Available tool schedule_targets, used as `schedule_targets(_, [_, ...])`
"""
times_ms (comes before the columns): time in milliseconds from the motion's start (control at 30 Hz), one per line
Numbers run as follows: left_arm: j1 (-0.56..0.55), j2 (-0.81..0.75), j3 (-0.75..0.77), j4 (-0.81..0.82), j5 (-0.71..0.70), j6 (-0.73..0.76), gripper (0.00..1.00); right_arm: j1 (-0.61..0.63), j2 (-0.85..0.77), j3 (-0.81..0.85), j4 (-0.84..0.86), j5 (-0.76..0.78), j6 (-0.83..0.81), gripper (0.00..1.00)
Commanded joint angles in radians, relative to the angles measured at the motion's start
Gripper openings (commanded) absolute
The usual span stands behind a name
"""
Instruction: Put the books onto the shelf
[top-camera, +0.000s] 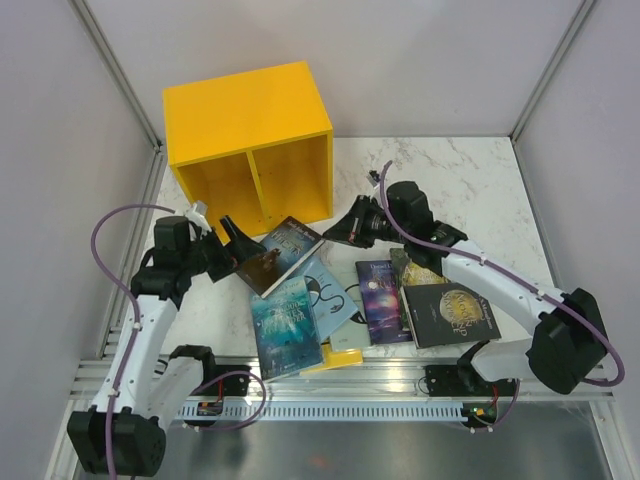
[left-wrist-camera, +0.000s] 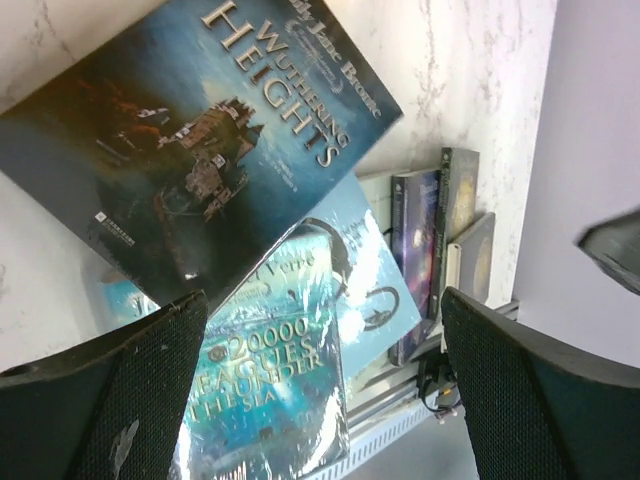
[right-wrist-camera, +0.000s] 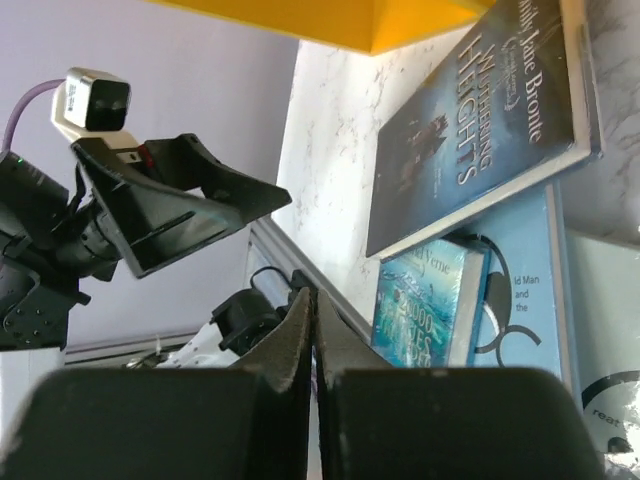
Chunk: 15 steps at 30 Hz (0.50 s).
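Observation:
The yellow shelf (top-camera: 250, 150) stands at the back left, its two compartments facing the arms. Several books lie spread in front of it: a dark blue Wuthering Heights (top-camera: 288, 250), a teal 20000 Leagues (top-camera: 285, 325), a light blue one with a black swirl (top-camera: 332, 295), a purple galaxy one (top-camera: 383, 300) and a black-and-gold one (top-camera: 450, 313). My left gripper (top-camera: 236, 243) hangs open beside the left edge of Wuthering Heights (left-wrist-camera: 210, 130), holding nothing. My right gripper (top-camera: 345, 228) is shut and empty just right of that book (right-wrist-camera: 470, 130).
A yellow book (top-camera: 345, 357) pokes out at the table's front edge, by the slotted metal rail (top-camera: 400, 405). A grey-green book (top-camera: 412, 268) lies partly under the black-and-gold one. Grey walls close in both sides. The shelf's right wall is near my right wrist.

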Motion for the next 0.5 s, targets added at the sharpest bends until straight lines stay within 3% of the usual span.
schedule_targets(0, [-0.002, 0.055, -0.032, 0.101, -0.029, 0.051, 1.00, 0.002, -0.022, 0.063, -0.175, 0.097, -0.101, 0.00])
schedule_targets(100, [-0.002, 0.104, -0.041, 0.104, -0.068, 0.056, 1.00, 0.002, 0.025, 0.071, -0.240, 0.140, -0.109, 0.00])
schedule_targets(133, [-0.002, 0.124, -0.040, 0.103, -0.079, 0.060, 1.00, 0.004, 0.062, 0.073, -0.246, 0.134, -0.112, 0.11])
schedule_targets(167, [-0.002, 0.139, -0.027, 0.098, -0.119, 0.071, 1.00, 0.005, 0.076, 0.074, -0.246, 0.131, -0.110, 0.31])
schedule_targets(200, [-0.002, 0.153, -0.020, 0.088, -0.142, 0.077, 1.00, 0.007, 0.091, 0.073, -0.252, 0.134, -0.109, 0.64])
schedule_targets(233, [-0.002, 0.167, -0.011, 0.081, -0.163, 0.083, 1.00, 0.008, 0.116, 0.070, -0.253, 0.141, -0.103, 0.74])
schedule_targets(267, [-0.002, 0.209, 0.005, 0.078, -0.195, 0.090, 1.00, 0.016, 0.128, 0.071, -0.253, 0.150, -0.101, 0.98])
schedule_targets(467, [-0.002, 0.334, 0.034, 0.081, -0.181, 0.093, 0.99, 0.023, 0.255, 0.113, -0.219, 0.200, -0.070, 0.98])
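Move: Wuthering Heights, the book both hands are working at, has its middle about 6 cm ahead of the left hand, 6 cm to its right and 14 cm below; from the right hand it is some 14 cm left, 3 cm ahead and 18 cm down. From the left hand, 20000 Leagues lies 10 cm back and 8 cm right, and the shelf's mouth 13 cm ahead, 4 cm right. The Old Man book sits 7 cm back and 3 cm left of the right hand. Wuthering Heights is approached from both ends: the right hand, empty and shut at first, opens wide as it sinks about 11 cm by the book's right end, its leftward-pointing fingers tipping some 20 degrees steeper. The left hand, still wide open, drops about 8 cm towards the book's left part while easing forward and a little left, its fingers also tilting further down. Neither hand visibly grips anything. ##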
